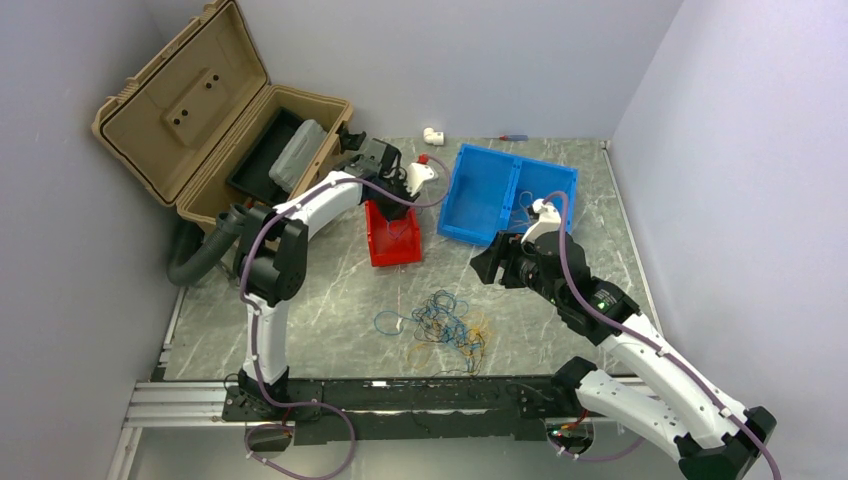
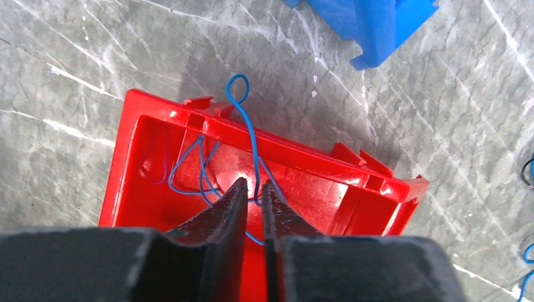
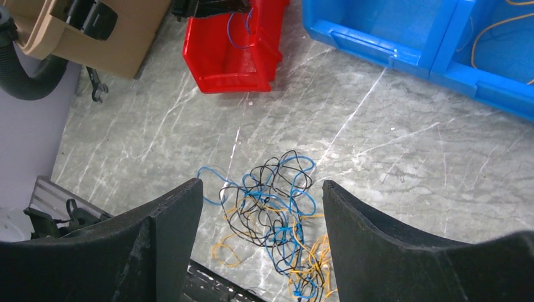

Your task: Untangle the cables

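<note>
A tangle of thin blue, black and yellow-orange cables lies on the marble table near the front rail. In the right wrist view this tangle sits between and below the wide-apart fingers of my open right gripper, which hovers behind and to the right of it. My left gripper hangs over the red bin, its jaws narrowed to a thin gap. A loose blue cable lies in that bin, loops over its far rim and passes through the gap. A yellow cable lies in the blue bin.
An open tan case stands at the back left with a black tray inside. The blue bin sits right of the red bin. A white fitting and a small screwdriver lie by the back wall.
</note>
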Robot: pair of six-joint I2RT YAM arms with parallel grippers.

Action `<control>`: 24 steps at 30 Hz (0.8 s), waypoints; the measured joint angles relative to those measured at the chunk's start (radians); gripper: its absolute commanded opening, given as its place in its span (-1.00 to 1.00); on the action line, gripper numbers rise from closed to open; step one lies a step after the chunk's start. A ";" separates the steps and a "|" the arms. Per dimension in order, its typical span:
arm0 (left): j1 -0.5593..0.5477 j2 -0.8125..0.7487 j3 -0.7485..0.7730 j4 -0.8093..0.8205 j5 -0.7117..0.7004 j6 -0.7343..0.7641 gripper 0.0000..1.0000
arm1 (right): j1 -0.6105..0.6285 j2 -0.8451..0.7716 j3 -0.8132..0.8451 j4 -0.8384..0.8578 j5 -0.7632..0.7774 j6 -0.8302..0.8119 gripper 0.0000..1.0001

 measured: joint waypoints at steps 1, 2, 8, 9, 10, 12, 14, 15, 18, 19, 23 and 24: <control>-0.001 0.003 0.000 -0.001 0.000 -0.002 -1.00 | 0.000 -0.001 0.000 0.000 0.000 0.000 0.43; -0.002 0.006 0.002 -0.002 0.000 -0.001 -1.00 | -0.001 -0.002 0.000 0.000 0.000 0.000 0.43; -0.005 0.010 0.012 -0.009 -0.001 0.010 -1.00 | -0.001 -0.005 0.000 0.000 0.000 0.000 0.43; -0.005 0.002 0.000 0.002 -0.001 0.009 -1.00 | -0.002 -0.005 0.000 0.000 0.000 0.000 0.43; -0.003 -0.014 -0.026 0.012 -0.001 0.006 -1.00 | -0.003 -0.005 0.000 0.000 0.000 0.000 0.43; 0.002 -0.054 -0.074 0.028 -0.001 -0.003 -1.00 | -0.005 -0.005 0.000 0.000 0.000 0.000 0.43; 0.007 -0.094 -0.108 0.037 -0.005 -0.014 -1.00 | -0.005 -0.005 0.000 0.000 -0.001 0.000 0.43; 0.009 -0.111 -0.115 0.039 -0.009 -0.020 -1.00 | -0.005 -0.004 0.000 0.000 -0.001 0.000 0.43; 0.016 -0.171 -0.136 0.060 -0.027 -0.036 -1.00 | -0.005 -0.004 0.000 0.000 -0.001 0.001 0.43; 0.018 -0.193 -0.147 0.073 -0.029 -0.043 -1.00 | -0.005 -0.004 0.000 0.000 -0.001 0.001 0.43; 0.033 -0.291 -0.226 0.142 -0.026 -0.071 -1.00 | -0.005 -0.005 0.000 0.000 -0.001 0.003 0.43; 0.036 -0.309 -0.242 0.150 -0.026 -0.074 -1.00 | -0.006 -0.008 0.000 0.000 -0.001 0.004 0.43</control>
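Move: A strand of blue cable lies right between the left hand's parted fingertips, at most 1 cm below them, inside the red bin. The bin's middle is some 3 cm back from the hand and 1 cm left; the blue bin's is about 23 cm right, 3 cm farther out. The tangled cables lie roughly 25 cm back and 8 cm right. From the right hand, the blue strand is about 18 cm ahead, 17 cm left and 14 cm lower. The left fingertips shut fully and pinch the blue strand down in the red bin. After a brief hold there, the hand lifts about 7 cm, drifting some 3 cm left and slightly back, its fingers swinging outward and up by about 10 degrees while they keep their hold. ##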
